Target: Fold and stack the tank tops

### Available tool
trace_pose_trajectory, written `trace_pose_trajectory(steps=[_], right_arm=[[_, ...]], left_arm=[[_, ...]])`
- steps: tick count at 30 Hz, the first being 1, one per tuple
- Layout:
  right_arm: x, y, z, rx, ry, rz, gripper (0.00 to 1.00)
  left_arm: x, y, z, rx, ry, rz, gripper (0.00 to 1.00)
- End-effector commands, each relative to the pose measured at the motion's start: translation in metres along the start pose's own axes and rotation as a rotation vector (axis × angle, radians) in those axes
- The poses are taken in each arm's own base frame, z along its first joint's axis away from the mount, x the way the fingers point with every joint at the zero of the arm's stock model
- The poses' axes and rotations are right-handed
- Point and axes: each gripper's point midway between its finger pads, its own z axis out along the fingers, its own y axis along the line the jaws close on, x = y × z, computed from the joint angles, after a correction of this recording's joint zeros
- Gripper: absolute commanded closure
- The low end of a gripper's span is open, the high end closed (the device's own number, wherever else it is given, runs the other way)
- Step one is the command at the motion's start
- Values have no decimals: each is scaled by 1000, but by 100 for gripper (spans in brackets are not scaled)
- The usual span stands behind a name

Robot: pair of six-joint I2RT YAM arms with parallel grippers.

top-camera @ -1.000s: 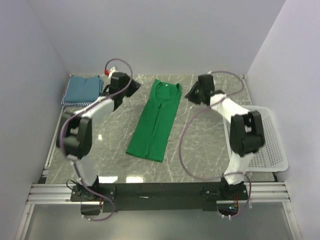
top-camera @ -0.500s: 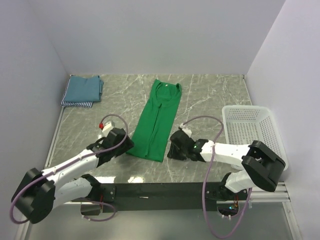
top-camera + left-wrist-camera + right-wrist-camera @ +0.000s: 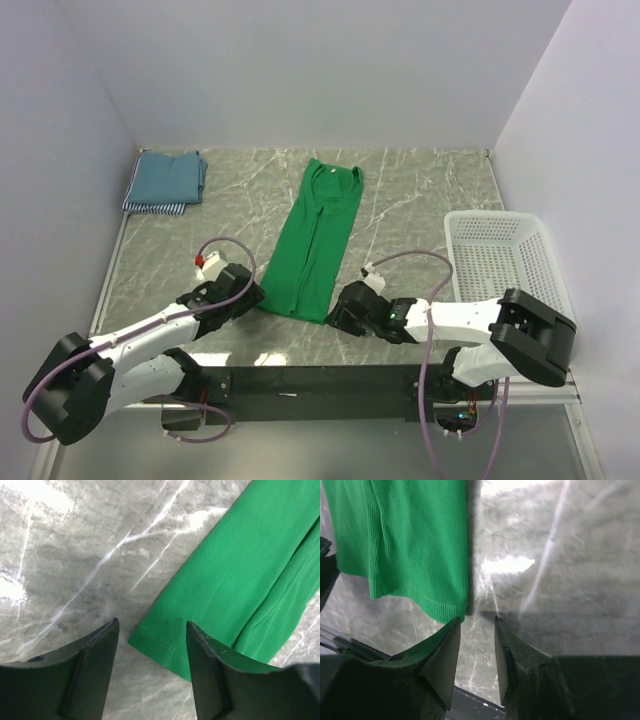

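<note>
A bright green tank top (image 3: 312, 240) lies folded lengthwise into a long strip on the marble table, neckline at the far end. My left gripper (image 3: 250, 295) stands open at the near left corner of its hem (image 3: 165, 647), the corner lying between the fingers. My right gripper (image 3: 335, 312) is open at the near right hem corner (image 3: 447, 611), nothing between its fingers. A folded teal-blue tank top (image 3: 167, 177) rests on a striped one (image 3: 152, 208) at the far left corner.
A white mesh basket (image 3: 510, 262) stands at the right edge of the table. Walls close in the left, back and right sides. A black rail (image 3: 320, 382) runs along the near edge behind both grippers.
Both arms swung from the far end of the green top back to its near hem. Both grippers now sit lower and closer to the hem corners than half a second ago.
</note>
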Motion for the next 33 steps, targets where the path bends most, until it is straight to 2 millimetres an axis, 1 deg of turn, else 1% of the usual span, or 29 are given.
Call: trace_pose_trajectory(steps=[1,2,5,8,9,13,17,22,23,26,27,28,29,30,32,33], right_arm=[[-9,-4,-6,-9,-75,75,58],[-10,-6,-7,-9,-83,79,57],[-10,-1,-8,-26,-88,83,55],[-8,-3,-6,-16,-84,81,55],[-8,2,-5,-34,-87,88,55],[-10,5,-1,-38,-94,89,54],[-7,15,2,-54,-80,87,55],[-3,13,10,-31,-69,74,55],[-2,14,11,-30,-65,74,55],[-1,13,14,-14,-60,67,57],[1,8,15,7,-57,54,59],[2,6,16,17,-55,49,62],[2,6,15,24,-56,43,66],[3,-2,16,56,-54,25,76],[3,-7,15,83,-54,3,81],[1,-16,12,120,-62,-29,87]], left_arm=[[5,14,5,-50,-1,-2,41],[6,14,6,-52,1,-4,42],[10,20,8,-65,12,-2,47],[15,23,10,-67,22,-1,54],[16,24,11,-69,25,1,56],[22,26,13,-78,40,16,61],[26,26,14,-84,46,24,67],[31,28,14,-84,58,31,76],[32,28,14,-81,60,32,80],[34,27,14,-72,68,35,85],[35,26,13,-66,70,36,89],[37,25,13,-63,76,40,91],[38,25,12,-58,81,45,94],[39,22,12,-46,84,45,96],[46,18,10,-28,107,61,99],[48,16,9,-22,112,68,99]])
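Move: Just about 1 cm to the left hand's right and 2 cm below lies the green tank top's lower left hem corner. Its lower right corner sits some 2 cm to the right hand's left, 1 cm ahead and 1 cm lower. Counted from the left hand, the folded stack is about 31 cm ahead and 24 cm left; counted from the right hand, the shoulder end is roughly 36 cm straight ahead, the basket 45 cm right and 10 cm ahead. Closing from well open to shut, the left fingers sink about 1 cm and edge 2 cm right onto their hem corner, pinching it. The right hand first backs off nearly 1 cm rightward, then slides some 2.5 cm left and slightly forward, turning a little clockwise, before its part-open fingers narrow and dip onto the other corner and pinch it. ##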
